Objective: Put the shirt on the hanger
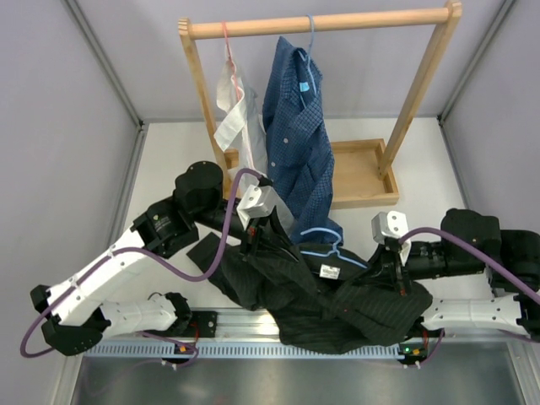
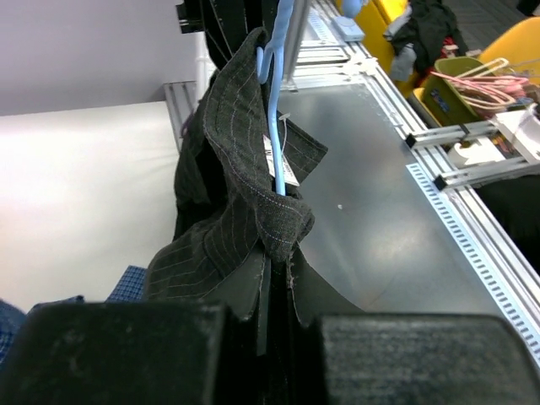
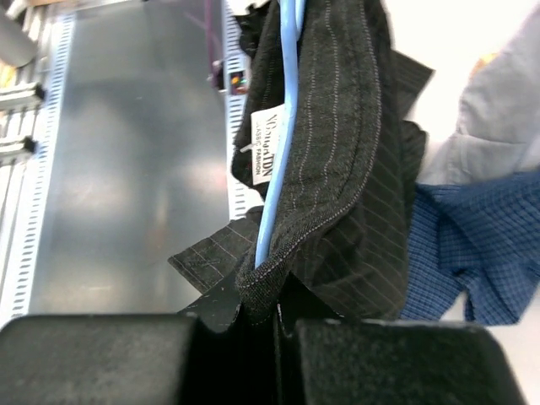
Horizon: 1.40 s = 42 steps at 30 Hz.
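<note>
The black pinstriped shirt (image 1: 333,304) hangs bunched between my two grippers above the table's near edge. The light-blue hanger (image 1: 331,243) runs inside its collar; its hook shows above the collar in the top view. My left gripper (image 1: 253,245) is shut on the shirt's collar fabric (image 2: 253,211) with the hanger wire (image 2: 277,143) running up from the pinch. My right gripper (image 1: 395,274) is shut on the other side of the collar (image 3: 337,152), the hanger wire (image 3: 283,135) next to the white neck label (image 3: 267,156).
A wooden rack (image 1: 321,25) stands at the back with a blue checked shirt (image 1: 297,135) and a white garment (image 1: 236,118) hanging on it, over a wooden tray base (image 1: 363,173). A slotted metal rail (image 1: 236,346) runs along the near edge.
</note>
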### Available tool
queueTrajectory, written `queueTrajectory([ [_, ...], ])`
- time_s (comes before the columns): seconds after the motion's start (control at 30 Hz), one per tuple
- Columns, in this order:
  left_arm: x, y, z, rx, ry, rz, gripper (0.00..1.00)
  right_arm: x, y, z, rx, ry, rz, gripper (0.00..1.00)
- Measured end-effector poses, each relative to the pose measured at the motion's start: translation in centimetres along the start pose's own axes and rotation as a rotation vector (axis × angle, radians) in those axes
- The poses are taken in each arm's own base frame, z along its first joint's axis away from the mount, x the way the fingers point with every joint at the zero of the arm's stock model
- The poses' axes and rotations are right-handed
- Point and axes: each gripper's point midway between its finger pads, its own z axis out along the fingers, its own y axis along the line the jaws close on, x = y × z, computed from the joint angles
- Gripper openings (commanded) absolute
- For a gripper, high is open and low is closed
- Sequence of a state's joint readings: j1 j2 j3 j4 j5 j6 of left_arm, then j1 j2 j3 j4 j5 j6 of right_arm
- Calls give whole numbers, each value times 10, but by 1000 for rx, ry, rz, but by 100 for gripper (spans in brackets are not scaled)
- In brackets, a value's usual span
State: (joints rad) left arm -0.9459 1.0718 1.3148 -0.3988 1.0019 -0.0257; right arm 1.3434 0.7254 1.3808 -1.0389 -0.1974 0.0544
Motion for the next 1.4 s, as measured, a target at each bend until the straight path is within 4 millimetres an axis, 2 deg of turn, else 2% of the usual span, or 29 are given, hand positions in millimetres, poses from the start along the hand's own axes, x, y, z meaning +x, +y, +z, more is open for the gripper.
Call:
queueTrajectory([
  [0.07,-1,4,-1,-31,2,-3,0,-1,-7,-2,40,-9,0,0],
  [0.1,-2,6,-1,-46,1,-1,3,-2,-10,-3,63,-18,0,0],
  [0.13,-3,10,-2,-71,-1,2,11,-3,-13,-5,82,-24,-1,0],
  [0.17,-4,15,-2,-99,-4,5,32,-6,-17,-8,104,-36,-1,0],
  [0.23,-8,22,-3,-157,-9,9,48,-11,-20,-15,132,-58,4,0],
  [0.27,-10,27,-6,-198,-13,9,66,-15,-21,-19,141,-71,7,0],
  [0.3,-13,31,-9,-232,-17,11,96,-19,-20,-26,147,-89,7,0],
  [0.47,-41,35,-33,-398,-74,35,98,-51,-19,-70,198,-194,21,0],
  [0.6,-71,22,-71,-563,-168,101,98,-79,-14,-117,223,-302,53,0],
  [0.7,-86,7,-103,-676,-242,140,98,-93,-7,-160,227,-402,89,0],
  [0.9,-102,-27,-170,-883,-390,189,98,-111,-2,-241,264,-640,160,0],
  [0.97,-103,-31,-191,-967,-428,179,98,-117,-4,-268,288,-728,188,0],
  [1.03,-101,-28,-208,-1054,-453,153,98,-116,-8,-284,320,-779,212,0],
  [1.1,-96,-19,-224,-1160,-462,113,98,-111,-15,-289,365,-793,241,0],
  [1.17,-87,-9,-235,-1251,-452,74,98,-105,-27,-285,435,-777,275,0],
  [1.27,-71,9,-248,-1380,-417,27,98,-94,-49,-262,559,-698,328,0],
  [1.4,-46,33,-248,-1471,-330,-17,98,-71,-87,-220,773,-554,403,0],
])
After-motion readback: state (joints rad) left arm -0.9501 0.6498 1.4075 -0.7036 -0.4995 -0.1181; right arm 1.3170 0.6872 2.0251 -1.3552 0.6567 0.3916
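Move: The right hand pinches the right shoulder of the shirt and hanger. The rack's bare stretch of bar lies about 50 cm ahead of it, some 4 cm to its right and 8 cm higher. The blue checked shirt hangs about 35 cm ahead and 11 cm left, the white garment also 35 cm ahead but 22 cm left, both some 12 cm lower. From the left hand, gripping the other shoulder, that stretch of bar is about 47 cm ahead and 19 cm right, slightly higher. Up and to the right, the right hand keeps its pinch and carries shirt and hanger some 20 cm each way, then swings forward and sinks partway back while turning clockwise. Meanwhile the left hand eases forward, opens wide to let go of its shoulder, rises off to the left about 20 cm, then sinks forward again, turning counter-clockwise through some 85 degrees until its fingers point ahead. ##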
